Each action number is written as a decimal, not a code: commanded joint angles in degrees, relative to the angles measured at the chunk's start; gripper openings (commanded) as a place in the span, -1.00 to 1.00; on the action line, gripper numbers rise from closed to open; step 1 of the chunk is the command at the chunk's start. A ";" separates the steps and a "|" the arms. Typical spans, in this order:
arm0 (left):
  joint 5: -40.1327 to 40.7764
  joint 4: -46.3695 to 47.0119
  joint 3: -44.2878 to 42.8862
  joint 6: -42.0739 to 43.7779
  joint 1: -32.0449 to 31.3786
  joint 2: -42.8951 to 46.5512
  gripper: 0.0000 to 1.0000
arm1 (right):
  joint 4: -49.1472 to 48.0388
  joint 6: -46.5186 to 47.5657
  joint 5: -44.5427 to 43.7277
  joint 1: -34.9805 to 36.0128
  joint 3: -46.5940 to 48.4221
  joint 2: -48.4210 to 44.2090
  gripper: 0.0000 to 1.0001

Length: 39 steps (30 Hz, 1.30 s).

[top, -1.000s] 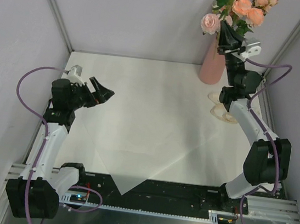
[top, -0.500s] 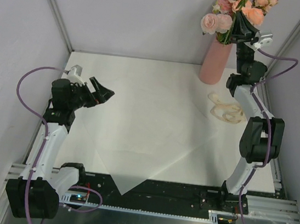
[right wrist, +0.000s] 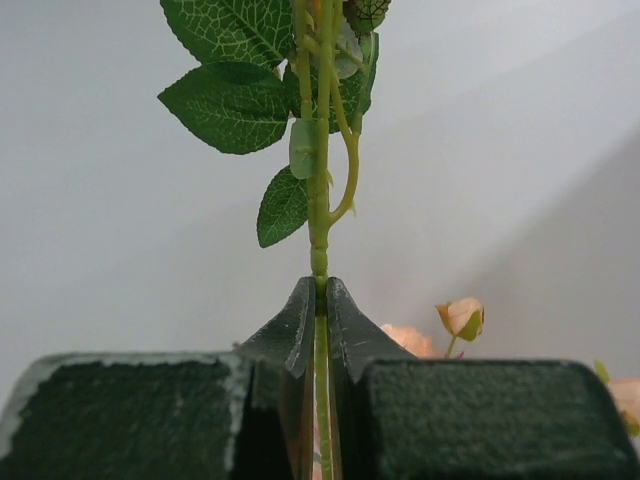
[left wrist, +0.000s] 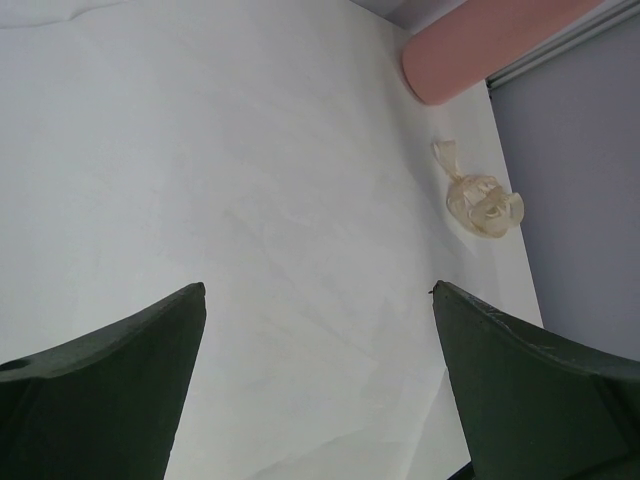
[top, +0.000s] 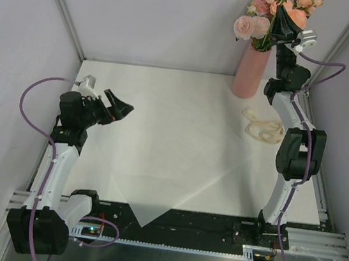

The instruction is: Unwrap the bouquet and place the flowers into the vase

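The salmon-pink vase stands at the table's far right corner; its base also shows in the left wrist view. The pink and peach flowers rise above its mouth, and their stems reach down into it. My right gripper is high beside the blooms, shut on a thin green stem; the jaws pinch it just under its leaves. The bouquet's white paper lies spread flat on the table. My left gripper hovers at the left, open and empty.
A crumpled cream ribbon lies on the table just in front of the vase, and is also seen in the left wrist view. Grey walls close the table in at the back and on both sides. A black rail runs along the near edge.
My right arm has stretched toward the back and the gripper has moved at the same height beside the blooms, which shifted with it. The left arm has not moved.
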<state>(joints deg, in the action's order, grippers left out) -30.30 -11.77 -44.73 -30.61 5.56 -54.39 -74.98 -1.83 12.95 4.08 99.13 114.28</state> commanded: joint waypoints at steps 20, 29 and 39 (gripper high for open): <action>-1.33 2.09 0.57 -0.68 0.88 0.48 0.99 | 3.60 1.57 -2.68 -1.82 -5.14 7.94 -1.00; -1.83 2.29 0.57 -1.03 0.93 0.41 0.99 | 9.66 4.44 -6.52 -0.50 -11.22 6.84 -1.00; -1.89 2.58 0.67 -1.11 0.94 0.73 0.99 | 17.62 2.74 -15.07 0.89 -19.53 -1.48 -0.28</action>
<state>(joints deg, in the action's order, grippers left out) -30.70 -11.27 -44.56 -31.11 5.93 -54.39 -61.56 1.87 3.33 4.40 81.69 119.96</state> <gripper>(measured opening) 0.996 0.288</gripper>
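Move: The vase mouth lies about 15 cm ahead of the right hand, nearly in line with it sideways, and some 21 cm below; that hand still grips a rose stem. The roses already in the vase have their heads about 17 cm ahead and a few cm below the hand. The ribbon lies on the table, roughly 8 cm right, 2 cm back and 53 cm below. From the left hand, the mouth is some 38 cm ahead, 46 cm right and 9 cm above. Lower the right gripper about 24 cm and bring it some 9 cm forward towards the vase mouth, keeping the rose stem pinched on the way down. Tip the upward-pointing fingers about 35 degrees towards level as you sink, then open them partly beside the rim to let go of the stem. ##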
